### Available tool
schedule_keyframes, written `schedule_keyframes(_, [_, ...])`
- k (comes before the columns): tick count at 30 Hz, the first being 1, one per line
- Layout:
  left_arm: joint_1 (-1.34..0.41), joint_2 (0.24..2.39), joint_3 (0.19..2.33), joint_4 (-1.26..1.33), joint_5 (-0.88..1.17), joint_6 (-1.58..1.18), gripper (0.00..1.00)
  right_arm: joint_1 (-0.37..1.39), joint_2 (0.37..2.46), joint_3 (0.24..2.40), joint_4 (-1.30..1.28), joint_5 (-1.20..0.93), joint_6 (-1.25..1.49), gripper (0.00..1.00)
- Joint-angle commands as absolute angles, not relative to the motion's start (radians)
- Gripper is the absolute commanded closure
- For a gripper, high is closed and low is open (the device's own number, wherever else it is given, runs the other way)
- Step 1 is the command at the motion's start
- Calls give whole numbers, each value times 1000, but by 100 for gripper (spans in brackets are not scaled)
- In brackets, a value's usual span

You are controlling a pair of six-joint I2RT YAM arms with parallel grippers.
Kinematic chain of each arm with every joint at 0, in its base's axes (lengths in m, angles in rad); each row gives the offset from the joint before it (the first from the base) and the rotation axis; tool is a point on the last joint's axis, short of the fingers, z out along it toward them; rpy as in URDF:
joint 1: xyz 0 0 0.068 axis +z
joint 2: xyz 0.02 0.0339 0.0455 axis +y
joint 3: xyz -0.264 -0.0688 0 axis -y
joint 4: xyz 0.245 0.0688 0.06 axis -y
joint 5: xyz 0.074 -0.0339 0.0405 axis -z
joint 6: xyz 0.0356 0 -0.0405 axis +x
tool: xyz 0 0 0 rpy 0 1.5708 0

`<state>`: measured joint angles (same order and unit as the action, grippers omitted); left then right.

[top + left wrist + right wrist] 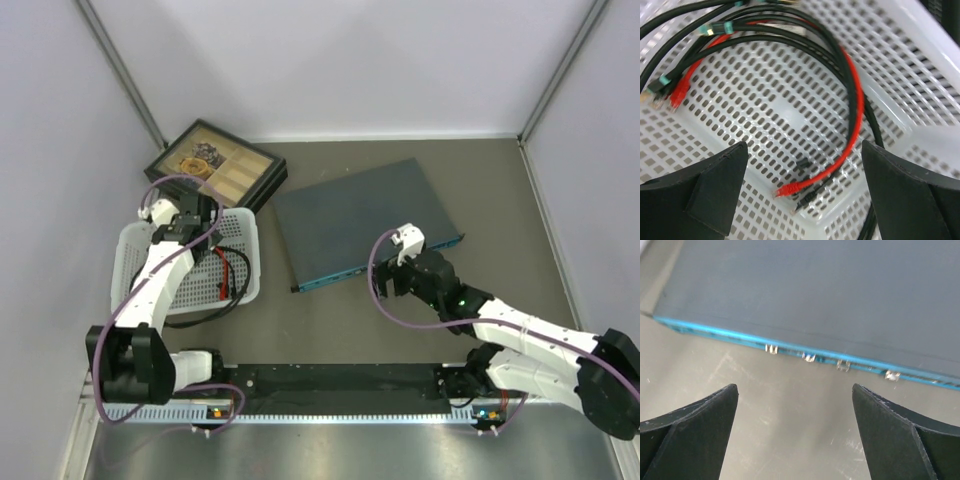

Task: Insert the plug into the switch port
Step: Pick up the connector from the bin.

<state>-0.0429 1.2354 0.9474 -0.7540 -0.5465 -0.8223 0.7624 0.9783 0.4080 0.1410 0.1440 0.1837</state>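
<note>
The switch (365,215), a flat dark blue-grey box, lies mid-table with its teal socket edge (805,347) facing the arms. My right gripper (794,386) is open and empty just in front of that edge (398,262), above bare table. Several small clear tabs (809,357) stick out of the sockets. My left gripper (804,144) hangs open over the white basket (135,250). Below its fingers lie a red cable's plug (787,190) and a black cable's plug (805,200). More plugs (679,94) lie at the basket's upper left.
A black compartmented tray (215,165) stands behind the basket at the back left. Red and black cables (852,105) loop across the basket floor. Grey walls close in on both sides. A black rail (330,380) runs along the near edge between the arm bases.
</note>
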Motion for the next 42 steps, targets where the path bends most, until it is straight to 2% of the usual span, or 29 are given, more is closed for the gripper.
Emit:
schedule_keyframes(1, [-8,1252,916,-747,-632,-972,1,756,1020,474,85,94,196,6])
schedule_keyframes(12, [109,1333,922,-703,-684,-1002,1,755,1063,543,12,77,184,5])
schedule_keyframes(17, [138,1328,966,-693,-739,-939,1,756,1095,572,11,68,169,6])
schedule_keyframes(22, [201,1367,1005,-655,-680,-850,1,756,1129,583,20,57,149,5])
schedule_keyframes(26, [202,1407,1084,-700,-730,-784,1,756,1138,588,26,45,144,5])
schedule_keyframes(29, [221,1391,1068,-683,-762,-749,1,756,1135,583,31,48,138,5])
schedule_keyframes(36, [324,1373,985,-667,-672,-779,1,755,1143,575,40,48,135,5])
schedule_keyframes(42, [328,1377,940,-647,-563,-781,1,756,1154,575,46,41,135,5])
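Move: The left hand, empty and open, is over the bin's middle. The bunch of teal-sleeved connectors lies along the bin's left wall, roughly 15 cm to its left, level with it and about 10 cm below. The rear connectors of that bunch sit some 6 cm back and 11 cm left of the hand. The lone red connector is about 8 cm right, 6 cm back and 12 cm below. From the right hand, the bunch lies about 62 cm left and 4 cm ahead. Leftward across the bin goes the left hand, about 12 cm towards the connector bunch by the left wall. It dips about 3 cm, rises back to its starting height, then sinks again while drawing some 3 cm back. The wrist turns counter-clockwise roughly 20 degrees and the fingers stay wide open. In front of the switch, the open right hand sinks a couple of centimetres, drifts slightly left and tips its fingers down a little. ##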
